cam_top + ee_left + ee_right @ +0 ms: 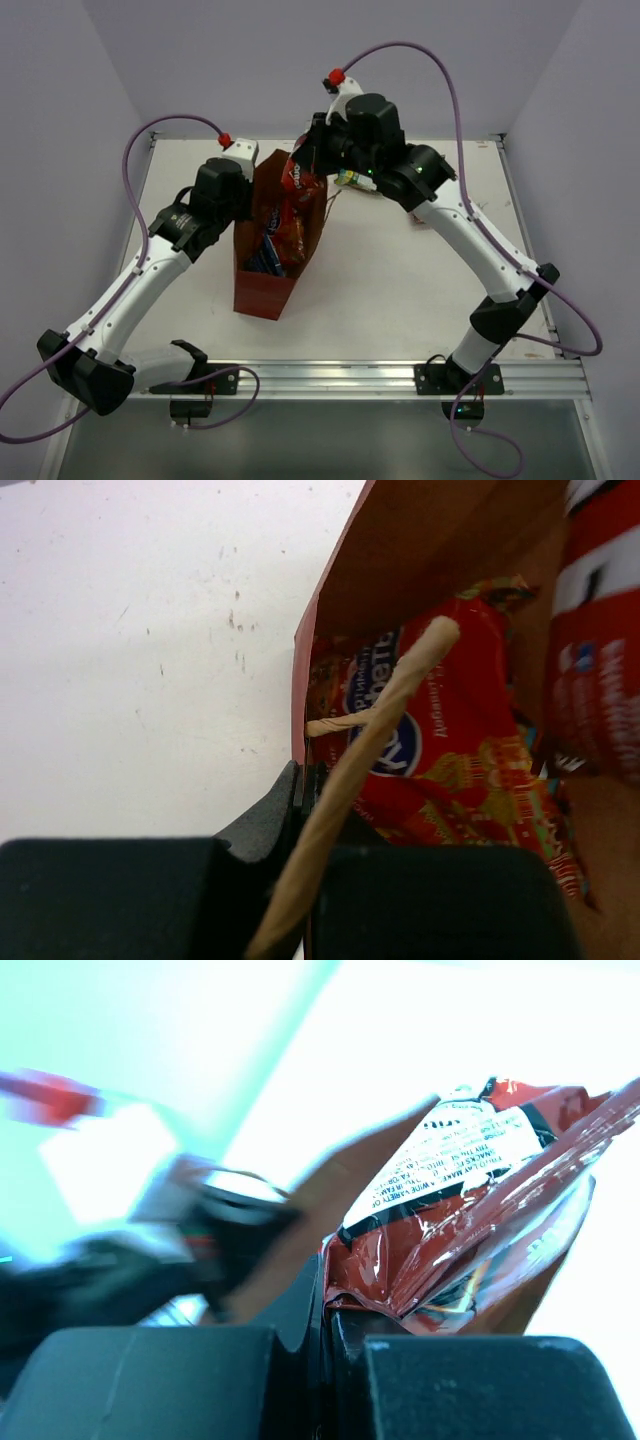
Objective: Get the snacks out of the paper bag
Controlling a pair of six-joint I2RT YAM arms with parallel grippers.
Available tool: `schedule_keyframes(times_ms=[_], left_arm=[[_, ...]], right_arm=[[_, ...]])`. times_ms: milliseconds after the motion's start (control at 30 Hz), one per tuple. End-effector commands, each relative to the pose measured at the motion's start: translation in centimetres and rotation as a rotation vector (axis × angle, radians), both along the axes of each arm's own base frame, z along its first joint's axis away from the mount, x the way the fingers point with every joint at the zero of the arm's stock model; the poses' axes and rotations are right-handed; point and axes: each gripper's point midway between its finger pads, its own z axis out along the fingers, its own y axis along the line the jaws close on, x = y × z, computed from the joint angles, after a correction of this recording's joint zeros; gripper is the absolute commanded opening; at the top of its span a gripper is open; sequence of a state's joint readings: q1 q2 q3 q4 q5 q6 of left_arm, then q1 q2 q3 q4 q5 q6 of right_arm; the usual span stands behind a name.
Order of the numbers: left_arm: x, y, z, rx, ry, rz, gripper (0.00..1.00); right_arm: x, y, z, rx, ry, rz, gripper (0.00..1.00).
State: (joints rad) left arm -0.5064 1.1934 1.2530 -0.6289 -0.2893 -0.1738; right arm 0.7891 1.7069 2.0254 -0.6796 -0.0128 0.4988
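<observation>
The reddish-brown paper bag [262,288] stands mid-table with its mouth open. My left gripper [252,196] is shut on the bag's left wall at the rim [303,695], with a twisted paper handle [385,720] lying across its fingers. My right gripper [309,153] hangs over the bag's far end, shut on the crimped edge of a red chip bag [470,1215] that it holds up at the bag's mouth [297,176]. Inside the bag lie another red packet [291,232] [450,745] and a blue one [264,256]. A green-white packet [350,180] lies on the table behind the bag.
Pale grey-lilac walls close in the table on the left, back and right. An aluminium rail [380,376] runs along the near edge by the arm bases. The right arm's elbow [425,175] hangs over the table's front right part.
</observation>
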Motion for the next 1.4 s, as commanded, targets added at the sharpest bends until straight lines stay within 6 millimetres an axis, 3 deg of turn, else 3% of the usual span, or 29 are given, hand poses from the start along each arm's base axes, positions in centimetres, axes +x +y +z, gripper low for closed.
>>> schedule_keyframes(times_ms=[0,167,367,467,500,567,600,633,700,767,800,867,900,967,1000,1067,1133,1233,1267,1367], left_arm=[[2.0,-0.6,6.3,-0.077,-0.212,0.013,0.00],[2.1,-0.6,5.9,-0.069,-0.200,0.021,0.00],[2.0,-0.1,5.2,-0.051,-0.187,0.042,0.00],[2.0,0.3,4.7,-0.037,-0.179,0.058,0.00],[2.0,0.4,4.5,-0.032,-0.176,0.060,0.00],[2.0,0.5,4.4,-0.029,-0.179,0.066,0.00],[2.1,0.6,4.3,-0.028,-0.180,0.069,0.00],[2.2,0.6,4.3,-0.024,-0.181,0.074,0.00],[2.4,0.8,4.3,-0.019,-0.184,0.083,0.00],[2.5,0.9,4.2,-0.004,-0.184,0.090,0.00],[2.7,1.1,4.3,0.003,-0.187,0.096,0.00],[2.8,1.8,4.2,0.026,-0.190,0.117,0.00],[2.9,2.1,4.3,0.036,-0.194,0.128,0.00],[3.1,2.8,4.2,0.056,-0.197,0.143,0.00],[3.2,3.2,4.3,0.065,-0.200,0.152,0.00],[3.4,3.8,4.5,0.087,-0.206,0.165,0.00],[3.5,4.5,4.9,0.102,-0.217,0.188,0.00],[3.7,4.8,5.5,0.112,-0.229,0.195,0.00],[3.7,4.8,5.8,0.111,-0.234,0.196,0.00],[3.7,4.7,6.0,0.103,-0.234,0.189,0.00]], right_arm=[[-2.3,-0.7,9.8,0.180,-0.209,0.086,0.00],[-4.1,-2.1,15.6,0.285,-0.330,0.133,0.00],[-4.6,-6.7,21.8,0.399,-0.452,0.078,0.00],[-4.1,-9.9,22.7,0.382,-0.500,-0.031,0.00],[-3.0,-11.7,22.6,0.369,-0.506,-0.113,0.00],[-1.5,-13.3,20.2,0.333,-0.460,-0.192,0.00],[-1.4,-15.9,20.3,0.331,-0.468,-0.269,0.00],[-0.2,-16.5,17.5,0.298,-0.412,-0.314,0.00],[0.9,-19.8,14.2,0.241,-0.353,-0.424,0.00],[1.4,-21.6,11.1,0.195,-0.287,-0.481,0.00],[1.8,-23.2,8.4,0.155,-0.242,-0.528,0.00],[2.1,-24.8,5.4,0.112,-0.195,-0.570,0.00],[2.3,-25.1,2.3,0.074,-0.139,-0.579,0.00],[2.4,-25.0,-0.4,0.055,-0.086,-0.566,0.00],[2.6,-24.7,-3.2,0.029,-0.035,-0.555,0.00],[3.4,-23.2,-5.6,0.057,0.024,-0.502,0.00],[4.3,-21.4,-9.3,0.079,0.109,-0.448,0.00],[5.3,-17.0,-10.0,0.153,0.126,-0.271,0.00],[5.5,-14.6,-11.1,0.150,0.158,-0.189,0.00],[6.2,-11.7,-10.5,0.182,0.102,-0.078,0.00]])
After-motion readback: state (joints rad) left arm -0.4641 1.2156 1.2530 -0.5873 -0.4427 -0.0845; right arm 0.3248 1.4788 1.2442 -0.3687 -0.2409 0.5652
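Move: The right hand already pinches a red snack pack over the bag's right rim; bare table for it lies about 15 cm right, 8 ahead and 38 below. The paper bag's middle is roughly 6 left, 4 back, 28 below; the green pack 15 right, 24 ahead. For the left hand, still gripping the bag's left rim, that table spot is some 29 cm right, 8 ahead and 26 below. Right hand lifts the pack, swings about 25 cm right, sinks 35, drifting back; left hand pulls rim leftward. ##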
